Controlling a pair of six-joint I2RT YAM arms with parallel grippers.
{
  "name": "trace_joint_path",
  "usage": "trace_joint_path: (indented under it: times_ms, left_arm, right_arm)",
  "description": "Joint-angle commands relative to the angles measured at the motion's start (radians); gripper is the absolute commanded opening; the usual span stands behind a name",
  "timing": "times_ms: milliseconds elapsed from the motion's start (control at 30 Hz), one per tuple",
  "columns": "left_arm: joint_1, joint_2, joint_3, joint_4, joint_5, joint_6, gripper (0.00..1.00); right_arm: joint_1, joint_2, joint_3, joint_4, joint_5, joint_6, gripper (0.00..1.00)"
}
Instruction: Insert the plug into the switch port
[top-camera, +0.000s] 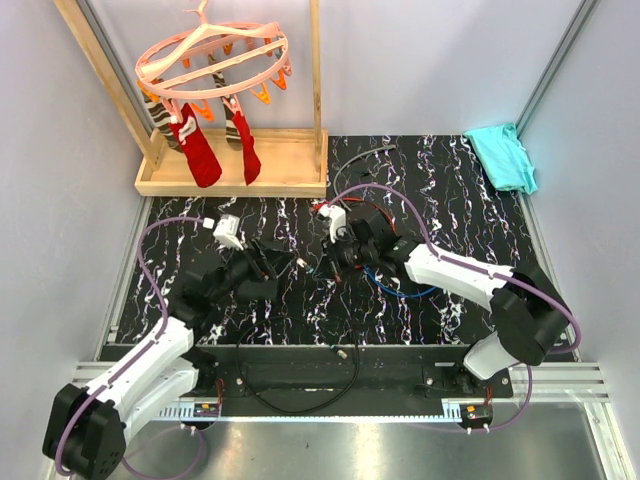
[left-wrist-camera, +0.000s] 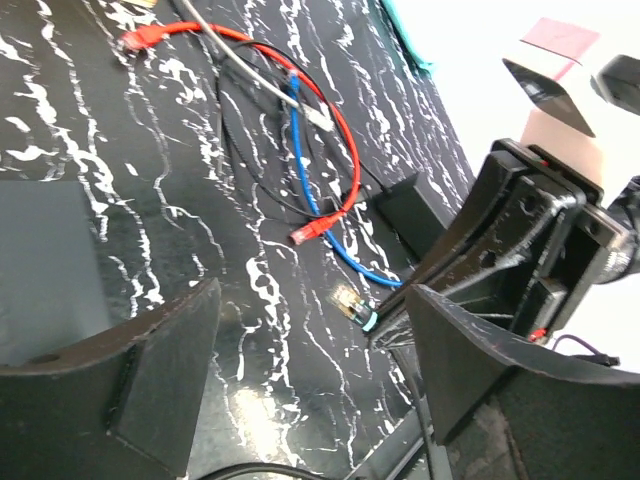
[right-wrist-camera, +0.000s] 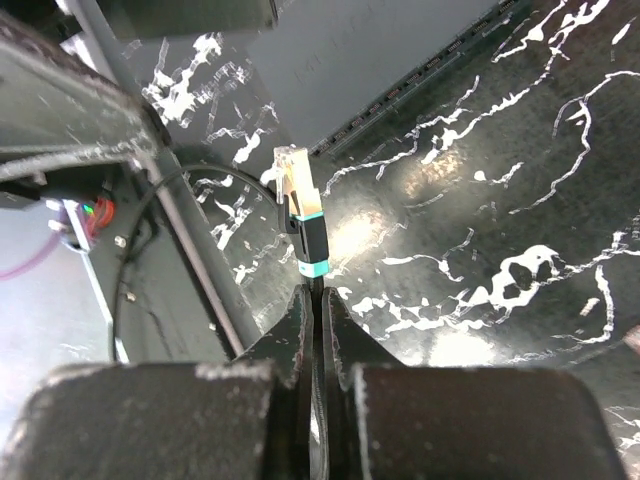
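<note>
My right gripper (right-wrist-camera: 322, 295) is shut on a black cable just behind the plug (right-wrist-camera: 300, 215). The plug has a clear tip and a teal band, and it points up and away from the fingers. Beyond it lies the flat black switch box (right-wrist-camera: 340, 50), with a row of small ports (right-wrist-camera: 400, 88) along its thin edge; the plug stands short of them. In the left wrist view my left gripper (left-wrist-camera: 315, 330) is open with only bare table between its fingers (left-wrist-camera: 160, 370). There the box (left-wrist-camera: 40, 260) lies left of that finger, and the plug (left-wrist-camera: 352, 305) hangs ahead.
A red cable (left-wrist-camera: 330, 120), a blue cable (left-wrist-camera: 310, 170) and a narrow black block (left-wrist-camera: 412, 212) lie on the marbled mat beyond the plug. A wooden frame with a pink peg hanger (top-camera: 215, 60) stands at the back left. A teal cloth (top-camera: 503, 155) lies at the back right.
</note>
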Motion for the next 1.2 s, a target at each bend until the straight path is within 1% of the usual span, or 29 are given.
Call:
trace_joint_path:
  times_ms: [0,300,333,400,433,500,533,567,633,733,800,833,867,933,967,1067,1167]
  left_arm:
    - [-0.014,0.037,-0.008,0.135,0.051,-0.026,0.74]
    - [-0.037,0.118,0.004,0.217,0.071,-0.052,0.58]
    - [-0.038,0.124,0.005,0.221,0.076,-0.053,0.53]
    - [-0.041,0.136,0.007,0.232,0.084,-0.055,0.49]
    - [-0.041,0.138,0.007,0.235,0.087,-0.055,0.42]
    - [-0.044,0.138,0.004,0.250,0.091,-0.058,0.33]
    - [-0.044,0.138,0.004,0.252,0.090,-0.060,0.27]
    - [-0.046,0.138,0.007,0.252,0.090,-0.061,0.12]
    - [-0.046,0.138,0.010,0.246,0.084,-0.069,0.00]
    - [-0.049,0.138,0.015,0.243,0.068,-0.099,0.00]
    - [-0.049,0.127,0.013,0.220,0.027,-0.139,0.00]
    - [-0.052,0.120,0.016,0.205,0.009,-0.153,0.00]
    - [-0.053,0.108,0.018,0.171,-0.025,-0.176,0.00]
    - [-0.056,0.094,0.028,0.125,-0.063,-0.197,0.00]
    - [-0.057,0.078,0.033,0.087,-0.094,-0.219,0.00]
    - [-0.060,0.055,0.050,0.007,-0.148,-0.262,0.00]
    - [-0.060,0.040,0.061,-0.042,-0.178,-0.309,0.00]
  right_arm:
    - [-0.022,-0.052,-0.031,0.186,-0.090,0.112,0.00]
    - [-0.039,-0.043,-0.065,0.293,-0.164,0.192,0.00]
    - [-0.041,-0.042,-0.070,0.299,-0.165,0.200,0.00]
    - [-0.042,-0.042,-0.076,0.322,-0.168,0.211,0.00]
    - [-0.045,-0.042,-0.083,0.330,-0.171,0.223,0.00]
    - [-0.047,-0.042,-0.088,0.349,-0.173,0.231,0.00]
    - [-0.047,-0.043,-0.088,0.350,-0.170,0.229,0.00]
    - [-0.047,-0.045,-0.088,0.350,-0.167,0.229,0.00]
    - [-0.047,-0.052,-0.090,0.352,-0.155,0.223,0.00]
    - [-0.046,-0.077,-0.084,0.329,-0.110,0.197,0.01]
    - [-0.044,-0.107,-0.079,0.295,-0.058,0.180,0.15]
    - [-0.042,-0.120,-0.079,0.272,-0.034,0.154,0.26]
    - [-0.035,-0.141,-0.079,0.258,0.015,0.137,0.31]
    - [-0.021,-0.160,-0.070,0.212,0.062,0.084,0.40]
    - [-0.003,-0.172,-0.067,0.200,0.115,0.062,0.46]
    - [0.034,-0.202,-0.070,0.195,0.212,-0.010,0.51]
    - [0.085,-0.216,-0.087,0.233,0.290,-0.082,0.51]
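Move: The black cable's plug sticks out of the shut right fingers, about 5 cm to the right of the open left hand, 1 cm ahead and 2 cm below it. From the right hand, the plug is roughly 5 cm left, 1 cm ahead and 3 cm down. The switch lies about 6 cm left of the left hand, level with it and some 14 cm below. The red plug is around 7 cm right of the right hand, level with it and 12 cm lower. Bring the left gripper about 3 cm to the right onto the plug while the right hand, still holding the cable, lifts it some 2 cm. Shut the left fingers on the plug, then open the right ones about halfway and draw that hand up another 4 cm off the cable, as the left eases back left 2 cm, sinking and tipping slightly down. ##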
